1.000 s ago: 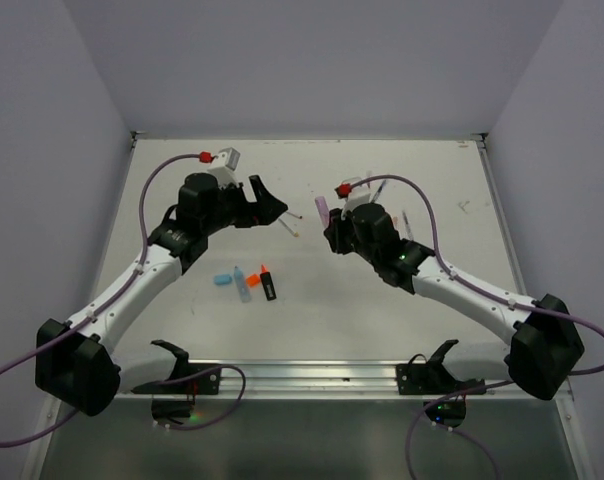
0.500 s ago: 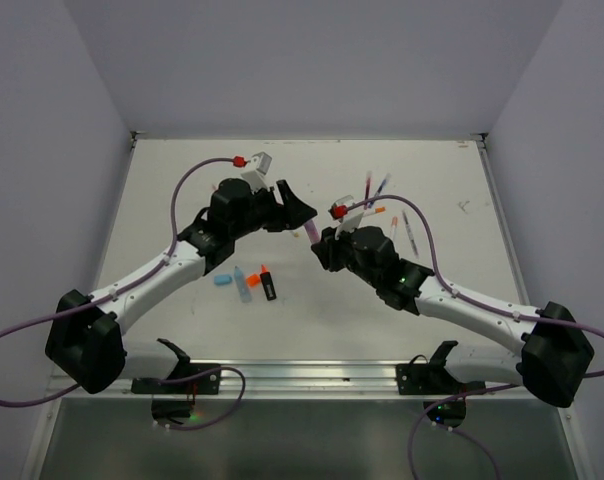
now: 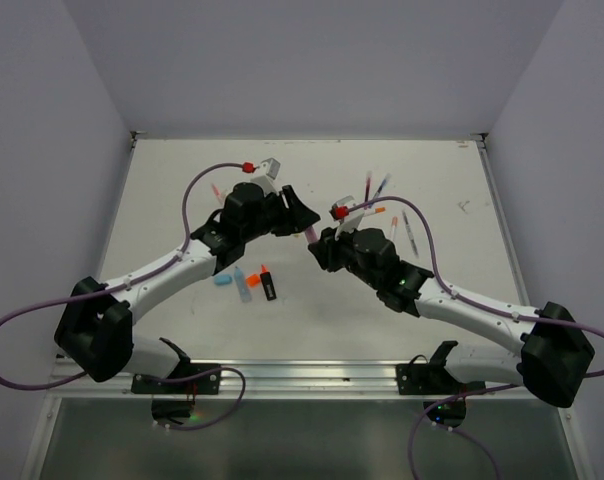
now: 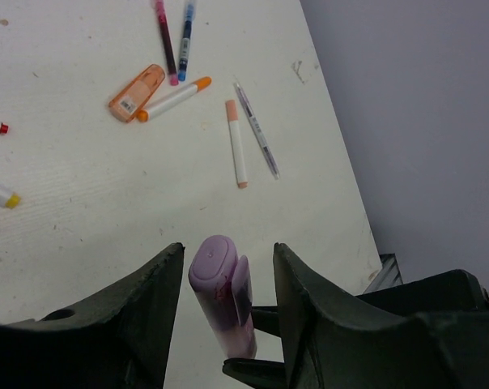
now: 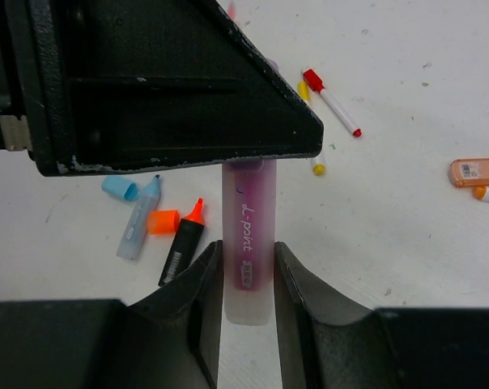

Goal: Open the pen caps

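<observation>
A purple highlighter (image 5: pixel 248 235) stands gripped by its body in my right gripper (image 5: pixel 248 247), held above the table's middle (image 3: pixel 311 232). Its purple cap (image 4: pixel 216 267) points toward the left wrist camera. My left gripper (image 4: pixel 227 251) straddles that cap, open, with a thin gap on the left and a wider one on the right. In the top view the left gripper (image 3: pixel 300 215) meets the right gripper (image 3: pixel 315 245) tip to tip. On the table lie a light blue cap (image 5: pixel 119 188) and an orange cap (image 5: pixel 162 221), both off their highlighters.
The uncapped light blue highlighter (image 5: pixel 138 219) and a black orange-tipped one (image 5: pixel 180 247) lie left of centre. An orange highlighter (image 4: pixel 137 92), an orange-capped marker (image 4: pixel 173 98), several thin pens (image 4: pixel 257 132) and a red-capped pen (image 5: pixel 332 102) lie scattered at the back. Walls surround the table (image 3: pixel 452 270).
My left arm has swung right to the purple highlighter, its jaws narrowing around the cap. The right gripper shifted slightly left with the highlighter and now holds still.
</observation>
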You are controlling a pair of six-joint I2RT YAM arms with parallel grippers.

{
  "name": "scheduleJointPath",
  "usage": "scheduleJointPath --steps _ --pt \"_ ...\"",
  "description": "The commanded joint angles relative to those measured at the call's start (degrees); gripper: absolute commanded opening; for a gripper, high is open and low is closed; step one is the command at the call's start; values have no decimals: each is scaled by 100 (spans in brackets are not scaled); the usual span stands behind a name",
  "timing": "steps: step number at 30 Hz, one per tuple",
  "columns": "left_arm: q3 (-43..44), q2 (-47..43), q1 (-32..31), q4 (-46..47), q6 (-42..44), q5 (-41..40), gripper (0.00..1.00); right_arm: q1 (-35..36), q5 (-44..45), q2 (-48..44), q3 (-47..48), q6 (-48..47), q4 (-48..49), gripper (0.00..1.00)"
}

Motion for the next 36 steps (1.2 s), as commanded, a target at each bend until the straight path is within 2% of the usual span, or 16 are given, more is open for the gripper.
scheduleJointPath --steps 1,3,5,8,9,12,13,15,16,19,22,25,28,36 --pt "-34 15 -40 268 -85 -121 51 38 -20 2 -30 60 434 19" --pt "-52 -3 -58 303 -94 -148 48 39 -12 20 -30 60 443 19" --pt "-60 -3 -49 320 -94 -148 41 38 -20 37 -48 69 469 19" --pt "-104 -12 -58 381 -129 -122 28 38 -46 46 -66 87 487 19" --pt "-148 -29 -58 417 -129 -104 21 47 -55 46 -74 95 495 20" --pt "-227 -108 -58 514 -59 -25 9 39 -108 2 -57 131 408 30" --pt "-245 -135 -49 566 2 53 6 38 -143 -15 -5 139 260 41" --pt "-245 -257 -40 575 186 194 0 39 -248 -94 5 227 153 52" --pt "-262 -301 -40 619 275 256 0 30 -266 -138 -13 253 100 60" --pt "-341 -512 -5 750 600 607 0 -58 -599 -296 -57 368 73 69" --pt "-569 -758 223 1118 750 1396 0 -330 -1634 -341 -31 465 108 75" --pt "-1017 -969 662 1890 540 2337 0 -594 -2775 -323 31 517 258 77" --pt "-1247 -1092 953 2166 495 2822 0 -656 -3262 -332 119 500 311 78" --pt "-1528 -1145 971 3044 109 3621 0 -656 -3843 -174 224 544 557 77"
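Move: The pink pen stands, cap up, in the right fingers, its cap between the open left fingers; its middle is some 3 cm back, 1 cm right and 2 cm below the left hand, and about 4 cm ahead, 1 cm left and 3 cm above the right. On the table, 20 cm below the left hand, the black highlighter lies about 10 cm left and 7 cm back, the orange cap 14 cm left and 7 cm back. Left pinches the pink pen's cap, right lets go of its barrel, both draw back about 5 cm, rising. ##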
